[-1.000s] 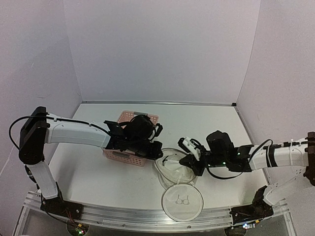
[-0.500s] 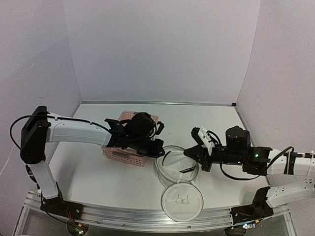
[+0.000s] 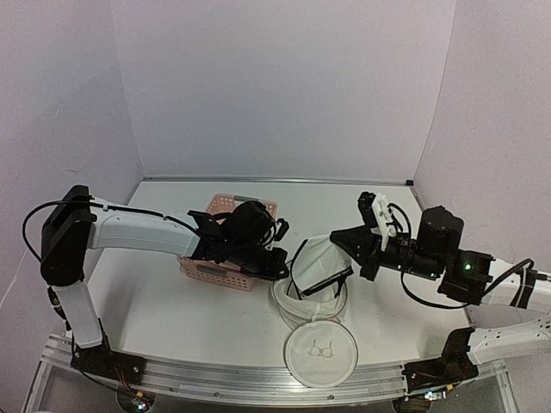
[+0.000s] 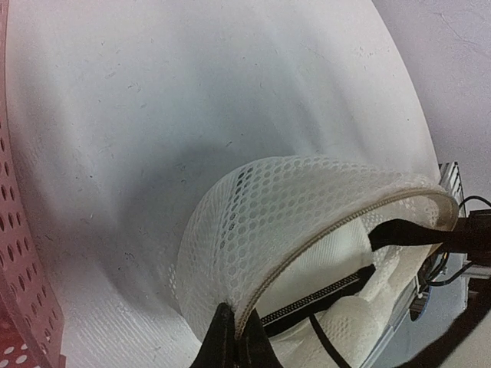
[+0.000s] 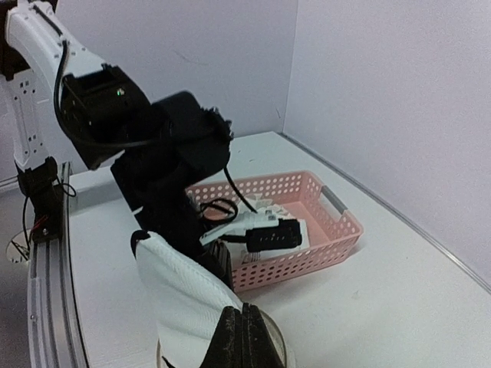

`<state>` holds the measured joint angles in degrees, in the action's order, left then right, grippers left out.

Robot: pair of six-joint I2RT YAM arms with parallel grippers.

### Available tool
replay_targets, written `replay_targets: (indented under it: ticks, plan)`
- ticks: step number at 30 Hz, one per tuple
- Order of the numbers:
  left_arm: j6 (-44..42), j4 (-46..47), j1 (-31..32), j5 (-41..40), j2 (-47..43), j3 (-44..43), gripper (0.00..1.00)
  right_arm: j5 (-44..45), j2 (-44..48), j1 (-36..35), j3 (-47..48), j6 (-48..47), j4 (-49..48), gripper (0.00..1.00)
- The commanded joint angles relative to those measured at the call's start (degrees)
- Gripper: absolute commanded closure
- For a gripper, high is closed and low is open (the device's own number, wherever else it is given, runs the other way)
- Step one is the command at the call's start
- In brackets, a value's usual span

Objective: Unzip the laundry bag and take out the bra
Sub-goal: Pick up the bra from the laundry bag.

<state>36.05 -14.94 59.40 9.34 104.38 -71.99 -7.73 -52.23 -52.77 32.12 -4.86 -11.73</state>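
Note:
The laundry bag (image 3: 308, 305) lies near the table's front, its round face with the bra drawing (image 3: 320, 351) flat below the open mesh wall. My left gripper (image 3: 281, 270) is shut on the bag's zipper edge. In the left wrist view the black fingertips of my left gripper (image 4: 234, 337) pinch the mesh rim (image 4: 268, 207). The bra (image 4: 345, 257), white with black trim, shows inside. My right gripper (image 3: 337, 240) is shut on the bra (image 3: 321, 262) and holds it above the bag's opening. In the right wrist view, white fabric of the bra (image 5: 180, 287) hangs from my right gripper (image 5: 245, 326).
A pink slotted basket (image 3: 219, 274) stands just behind and left of the bag, under my left wrist. In the right wrist view the basket (image 5: 337, 230) holds some white and black items. Walls close the table at the back and sides.
My right gripper has risen and drawn back to the right, pulling the bra up out of the bag. My left gripper has kept its pinch on the bag's edge, barely moving.

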Motion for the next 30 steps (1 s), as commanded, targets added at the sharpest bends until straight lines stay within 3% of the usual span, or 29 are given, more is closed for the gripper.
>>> replay_targets:
  ticks: [1, 30]
  plan:
    - [0.1, 1.7, 0.0, 0.4, 0.0, -1.3, 1.00, 2.9, 2.0, -0.4, 6.1, 0.9, -4.5, 1.00]
    - [1.3, 3.1, 1.4, -2.6, 0.2, 2.3, 1.00, 13.0, -2.1, -0.5, 33.1, -1.8, 2.2, 1.00]
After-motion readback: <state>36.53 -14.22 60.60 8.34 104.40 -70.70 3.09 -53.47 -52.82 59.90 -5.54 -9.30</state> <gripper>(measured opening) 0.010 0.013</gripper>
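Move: Hanging from the right fingertips, the bra's middle is about 8 cm below that hand, roughly 1 cm back and 2 cm left; from the left hand it is some 8 cm right, 3 cm back and 6 cm up. The laundry bag's mouth lies about 17 cm below the right hand, 2 cm left, level fore and aft. From the right hand, its open lid is roughly 12 cm back, 2 cm right, 21 cm down; the pink basket 17 cm ahead, 22 cm left, 23 cm down. Lifting the bra steadily and almost straight up, the right hand rises about 22 cm away from the laundry bag's mouth, its shut fingers keeping their pinch on the white cup while the wrist tips the fingertips upward by some 25 degrees. The left fingers stay shut on the bag's zippered rim and hold it low beside the basket, barely shifting. ##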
